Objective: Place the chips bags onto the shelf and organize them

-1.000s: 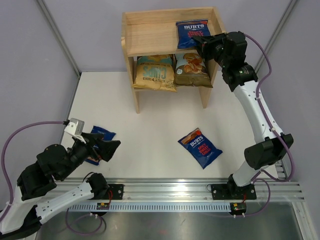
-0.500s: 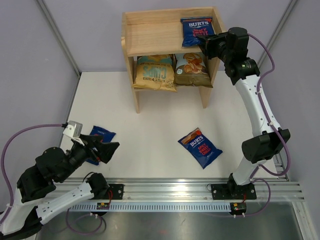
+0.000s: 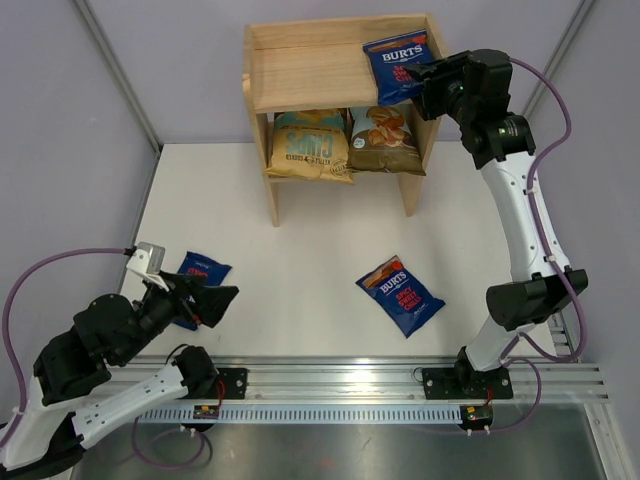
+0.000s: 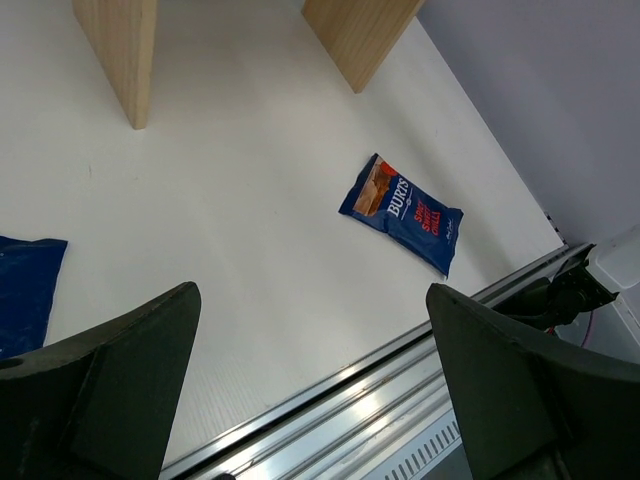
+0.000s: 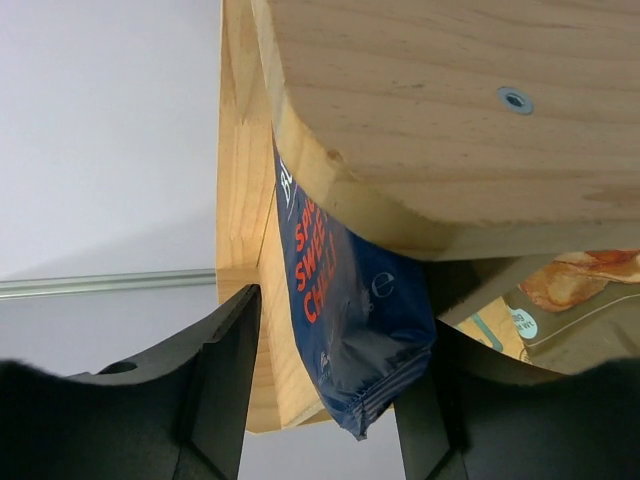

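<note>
A dark-blue chips bag (image 3: 398, 62) stands tilted at the right end of the shelf's (image 3: 300, 70) top tier. My right gripper (image 3: 425, 88) is at the bag's lower end. In the right wrist view that bag (image 5: 350, 320) hangs between the jaws of my right gripper (image 5: 340, 335), which are open with a gap on the left side. The tan-and-teal bag (image 3: 310, 145) and the cassava bag (image 3: 385, 140) lean on the lower tier. Another blue bag (image 3: 400, 295) lies on the table. One more blue bag (image 3: 200, 272) lies partly under my open left gripper (image 3: 215, 300).
In the left wrist view, the shelf's legs (image 4: 120, 50) stand at the top and the table's blue bag (image 4: 402, 213) lies beyond the fingers. An aluminium rail (image 3: 400, 385) runs along the near table edge. Grey walls close in both sides.
My right gripper pushed the blue bag a little further right on the top tier, and its jaws have spread apart. The left arm barely shifted.
</note>
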`<action>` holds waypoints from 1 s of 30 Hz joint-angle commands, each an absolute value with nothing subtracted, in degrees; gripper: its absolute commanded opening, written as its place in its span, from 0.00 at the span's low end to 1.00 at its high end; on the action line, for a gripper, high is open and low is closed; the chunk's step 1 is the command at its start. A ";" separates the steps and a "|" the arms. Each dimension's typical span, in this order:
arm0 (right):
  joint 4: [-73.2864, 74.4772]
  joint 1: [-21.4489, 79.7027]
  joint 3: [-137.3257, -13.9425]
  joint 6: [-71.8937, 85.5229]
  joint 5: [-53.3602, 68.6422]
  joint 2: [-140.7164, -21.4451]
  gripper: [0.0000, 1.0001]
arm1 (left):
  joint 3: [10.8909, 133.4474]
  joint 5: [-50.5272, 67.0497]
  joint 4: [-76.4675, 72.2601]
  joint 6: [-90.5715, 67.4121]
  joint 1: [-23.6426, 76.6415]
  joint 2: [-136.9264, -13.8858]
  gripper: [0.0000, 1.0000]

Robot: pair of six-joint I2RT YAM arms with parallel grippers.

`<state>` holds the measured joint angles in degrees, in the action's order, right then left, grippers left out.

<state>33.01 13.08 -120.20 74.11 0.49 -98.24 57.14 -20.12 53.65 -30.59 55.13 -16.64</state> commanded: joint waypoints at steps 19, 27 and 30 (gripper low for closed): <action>37.88 12.74 -119.27 76.72 2.02 -92.99 0.47 | 58.80 -16.17 50.54 -31.55 55.11 -21.71 0.99; 34.81 12.74 -114.97 83.22 2.64 -90.97 0.21 | 58.36 -15.03 49.84 -31.73 55.11 -22.06 0.99; 34.19 12.74 -114.44 85.34 1.41 -90.70 0.18 | 58.10 -14.94 49.57 -31.73 55.11 -22.06 0.99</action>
<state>37.17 12.99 -114.87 81.43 2.39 -92.99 57.78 -16.49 52.82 -31.59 55.13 -21.17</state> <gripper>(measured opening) 0.273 0.987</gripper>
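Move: The Burts bag on the top shelf has its near end between the right hand's parted fingers; its middle lies about 6 cm ahead of that hand, 3 cm left and 2 cm higher. The shelf's right side panel stands some 5 cm ahead and 4 cm to the hand's right. On the lower shelf, the cassava chips bag is about 3 cm ahead, 3 cm left and 16 cm down. From the left hand, the Burts bag is roughly 38 cm ahead, 31 cm right and 17 cm up. The Burts bag's near lower end is pinched as the right fingers, about half open, close on it in two steps. Meanwhile the right hand draws back about 3 cm towards the robot and sinks 1 cm, its left side rising and its fingertips dipping by some 5 degrees each. The empty left hand drifts about 2 cm to the right, wide open. ##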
